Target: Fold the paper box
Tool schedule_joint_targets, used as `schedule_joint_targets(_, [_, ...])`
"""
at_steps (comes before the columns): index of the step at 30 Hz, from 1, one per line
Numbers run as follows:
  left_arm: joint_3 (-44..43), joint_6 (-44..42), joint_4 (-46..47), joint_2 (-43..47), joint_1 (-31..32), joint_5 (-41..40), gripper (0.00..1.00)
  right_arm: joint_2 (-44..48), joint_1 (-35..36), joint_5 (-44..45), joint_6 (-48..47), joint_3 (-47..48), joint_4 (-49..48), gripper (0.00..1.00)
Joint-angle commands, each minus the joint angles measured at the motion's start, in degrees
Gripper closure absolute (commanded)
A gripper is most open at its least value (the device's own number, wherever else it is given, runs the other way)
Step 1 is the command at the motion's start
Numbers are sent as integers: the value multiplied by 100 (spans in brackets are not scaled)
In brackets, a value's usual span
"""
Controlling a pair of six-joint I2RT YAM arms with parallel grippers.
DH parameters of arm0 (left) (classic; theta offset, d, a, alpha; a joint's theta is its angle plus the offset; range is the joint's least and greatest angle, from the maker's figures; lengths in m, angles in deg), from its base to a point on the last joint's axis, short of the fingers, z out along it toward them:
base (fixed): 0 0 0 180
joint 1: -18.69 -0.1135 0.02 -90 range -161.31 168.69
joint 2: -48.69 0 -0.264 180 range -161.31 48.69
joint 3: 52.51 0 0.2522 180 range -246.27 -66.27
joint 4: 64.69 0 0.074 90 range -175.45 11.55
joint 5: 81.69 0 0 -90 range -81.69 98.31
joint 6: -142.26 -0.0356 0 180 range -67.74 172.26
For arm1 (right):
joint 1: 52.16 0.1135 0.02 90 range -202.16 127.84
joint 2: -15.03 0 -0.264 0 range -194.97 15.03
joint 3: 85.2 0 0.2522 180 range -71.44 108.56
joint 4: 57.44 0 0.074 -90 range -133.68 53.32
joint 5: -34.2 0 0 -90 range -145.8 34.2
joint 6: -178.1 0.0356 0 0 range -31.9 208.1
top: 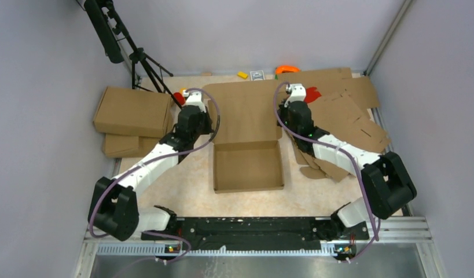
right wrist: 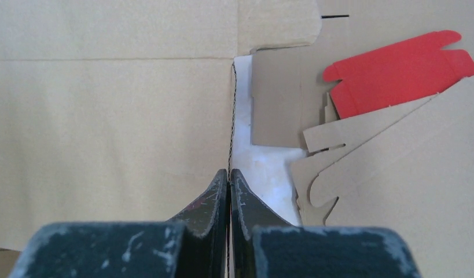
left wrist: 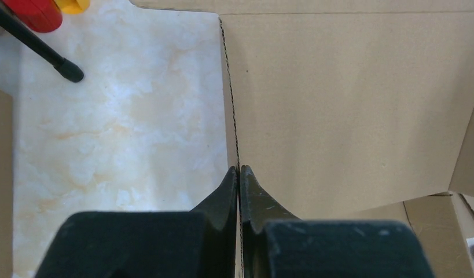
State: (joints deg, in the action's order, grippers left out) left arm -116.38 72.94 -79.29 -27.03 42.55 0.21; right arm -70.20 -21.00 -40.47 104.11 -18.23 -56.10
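Note:
The paper box [top: 247, 165] lies in mid-table. Its shallow tray stands formed at the near end, and its wide lid panel [top: 246, 110] is held raised off the table toward the back. My left gripper [left wrist: 239, 169] is shut on the lid's left edge [left wrist: 230, 92], which shows as a thin corrugated line running between the fingertips. My right gripper [right wrist: 230, 171] is shut the same way on the lid's right edge [right wrist: 232, 110]. From above, the left wrist [top: 194, 107] and the right wrist [top: 293, 99] sit at the lid's two sides and hide the fingers.
Two folded brown boxes [top: 133, 110] are stacked at the left. A heap of flat cut cardboard sheets [top: 350, 121] with a red sheet [right wrist: 396, 69] lies close on the right. A black tripod [top: 144, 63] stands at the back left, its foot [left wrist: 63, 68] near the left gripper. Small coloured items [top: 287, 69] line the back edge.

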Motion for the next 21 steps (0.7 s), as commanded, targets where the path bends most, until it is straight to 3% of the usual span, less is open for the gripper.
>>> schedule_joint_targets(1, [441,-309,1331,485,291,-324,100,461,337,625,-529,-447,-1668,100])
schedule_joint_targets(10, [1804,-799,2512,1553,1007,-752,100,861,840,1654,-1344,-1819,-4082,100])
schedule_joint_targets(16, [2284,-688,2699,2021,1408,-959,100,706,1330,2380,-1667,-2125,-4805,100])
schedule_joint_targets(21, [2446,-492,2766,1975,2038,-1685,100,587,1813,2982,-1790,-2450,-5282,100])
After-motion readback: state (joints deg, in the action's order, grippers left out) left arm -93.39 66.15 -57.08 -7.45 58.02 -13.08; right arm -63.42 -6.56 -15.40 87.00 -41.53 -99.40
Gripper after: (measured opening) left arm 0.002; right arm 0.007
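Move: Both closed hands already pinch the side edges of the box's raised lid, whose middle is about 11 cm to the left hand's right, 2 cm ahead and a touch higher; a tripod foot stands some 9 cm ahead and 9 cm left of that hand. The open tray lies about 12 cm back, 11 cm right and 13 cm below the left hand. From the right hand the tray is some 14 cm back, 10 cm left and 14 cm below, and the red paper piece about 15 cm ahead, 11 cm right and 17 cm below. Keeping their pinch on the two side edges of the lid, both hands draw it back towards the robot together, the left about 7 cm and the right about 6 cm, rising a little and edging to the right as they go. Both wrists tip their fingers up by 20 to 25 degrees along with the swinging panel, so that the lid turns about its crease at the tray's far wall towards standing over the tray. ##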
